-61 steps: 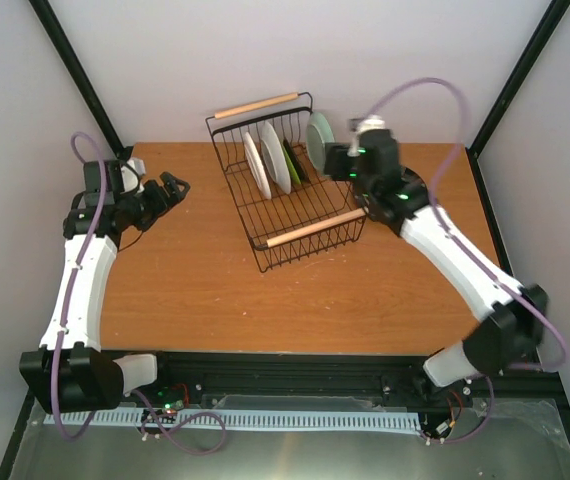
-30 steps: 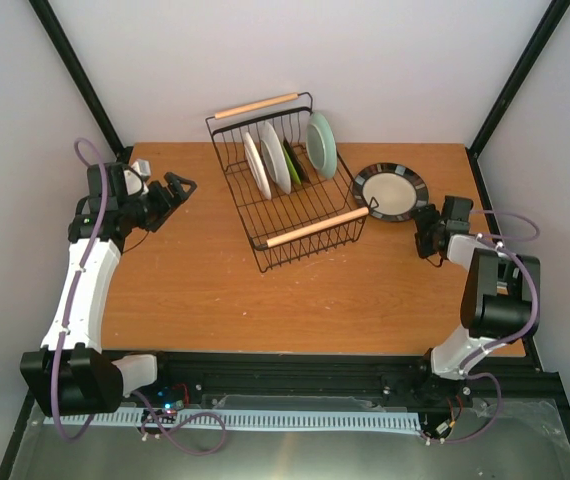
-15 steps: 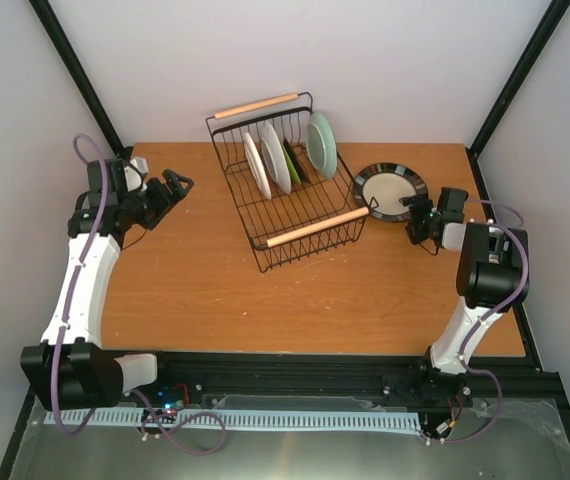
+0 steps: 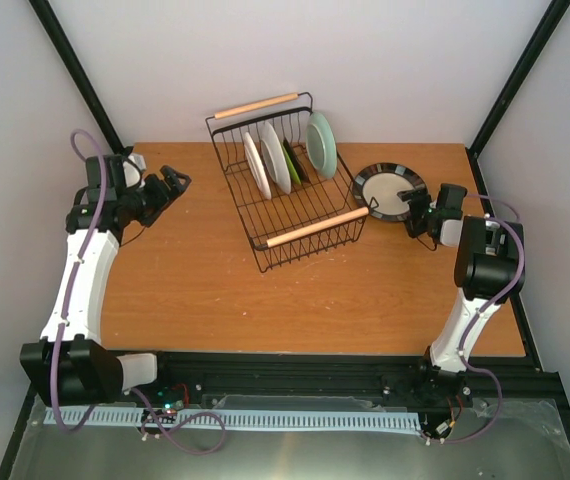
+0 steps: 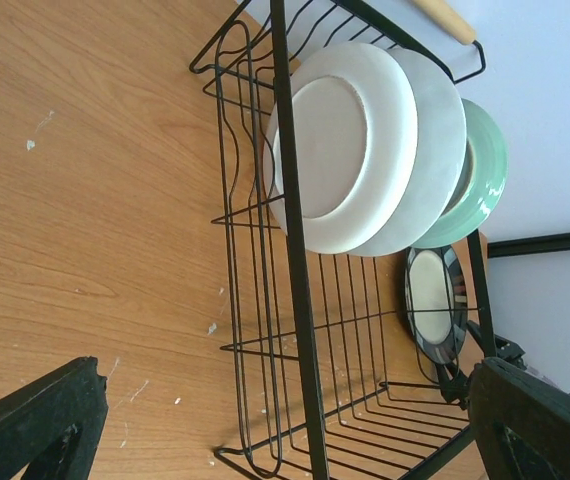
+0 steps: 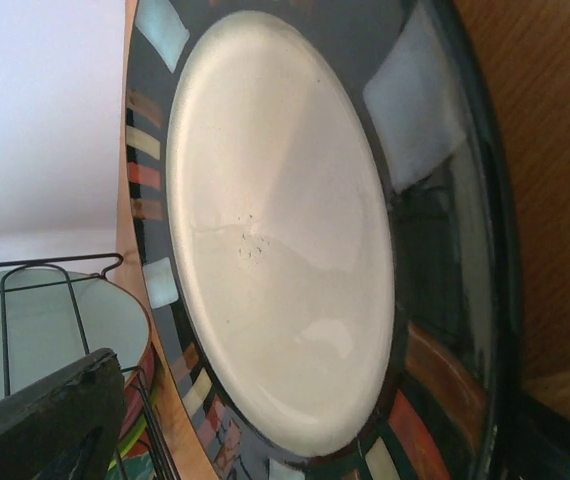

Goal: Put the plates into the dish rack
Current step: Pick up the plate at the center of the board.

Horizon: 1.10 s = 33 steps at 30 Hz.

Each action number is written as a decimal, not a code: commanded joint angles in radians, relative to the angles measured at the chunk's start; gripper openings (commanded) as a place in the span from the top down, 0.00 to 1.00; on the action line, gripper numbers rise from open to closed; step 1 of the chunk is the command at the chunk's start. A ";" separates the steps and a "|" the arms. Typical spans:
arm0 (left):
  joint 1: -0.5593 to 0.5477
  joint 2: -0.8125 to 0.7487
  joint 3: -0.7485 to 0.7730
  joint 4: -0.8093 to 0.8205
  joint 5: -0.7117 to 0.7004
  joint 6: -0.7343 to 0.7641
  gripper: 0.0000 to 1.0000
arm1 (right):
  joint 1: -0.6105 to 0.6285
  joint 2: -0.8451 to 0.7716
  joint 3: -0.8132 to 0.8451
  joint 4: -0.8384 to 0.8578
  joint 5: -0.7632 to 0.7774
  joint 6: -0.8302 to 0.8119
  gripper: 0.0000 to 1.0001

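The dish rack (image 4: 310, 228), black wire with two wooden handles, stands at the back middle of the table. Several plates stand upright in it: two with white backs (image 4: 265, 163), a lime green one (image 4: 293, 162) and a mint green one (image 4: 322, 143). A black-rimmed cream plate (image 4: 390, 190) lies flat on the table to the right of the rack. My right gripper (image 4: 414, 211) is open at that plate's right edge. In the right wrist view the plate (image 6: 275, 230) fills the frame, its near rim between my open right gripper's (image 6: 305, 425) fingers. My left gripper (image 4: 175, 184) hangs open, left of the rack.
In the left wrist view the rack's wire end (image 5: 295, 300) is close ahead of my left gripper (image 5: 285, 440), with the standing plates (image 5: 340, 150) behind it. Black frame posts (image 4: 510, 85) and white walls close the back and sides. The right edge of the table (image 4: 490, 215) is near my right arm.
My right arm left the mint green plate in the rack, swung down to the right, then edged up to the black-rimmed plate. The left gripper shifted only slightly.
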State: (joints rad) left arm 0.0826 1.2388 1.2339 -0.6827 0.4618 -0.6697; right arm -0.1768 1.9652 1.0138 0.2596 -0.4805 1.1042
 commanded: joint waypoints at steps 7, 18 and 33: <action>-0.002 0.018 0.069 -0.032 -0.023 0.012 0.00 | -0.004 0.061 -0.026 -0.108 0.059 -0.016 0.23; -0.003 0.022 0.086 -0.049 -0.029 0.021 0.00 | -0.003 0.079 -0.016 -0.079 0.063 -0.003 0.29; -0.002 0.005 0.080 -0.068 -0.044 0.022 0.00 | -0.004 0.090 -0.042 -0.016 0.071 0.033 0.66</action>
State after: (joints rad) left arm 0.0826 1.2579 1.2728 -0.7330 0.4305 -0.6674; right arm -0.1791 2.0125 1.0107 0.2916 -0.4526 1.1278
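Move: The dark-rimmed plate's near right rim is already between my open right fingers; its middle lies about 7 cm ahead, 6 cm to the left and 2 cm below. The dish rack's middle is some 38 cm left and 9 cm farther out, and its near wooden handle is about 29 cm left and 4 cm back. From my left hand the plate is roughly 20 cm ahead, 63 cm right and 25 cm below. I hold my right hand at the near right edge of the plate and close its fingers around the rim in two steps, from nearly wide open to just over a third. As they close I sink about 2 cm, one finger over the plate's face and the other at the rim's outer, lower side, with the wrist held almost steady. ##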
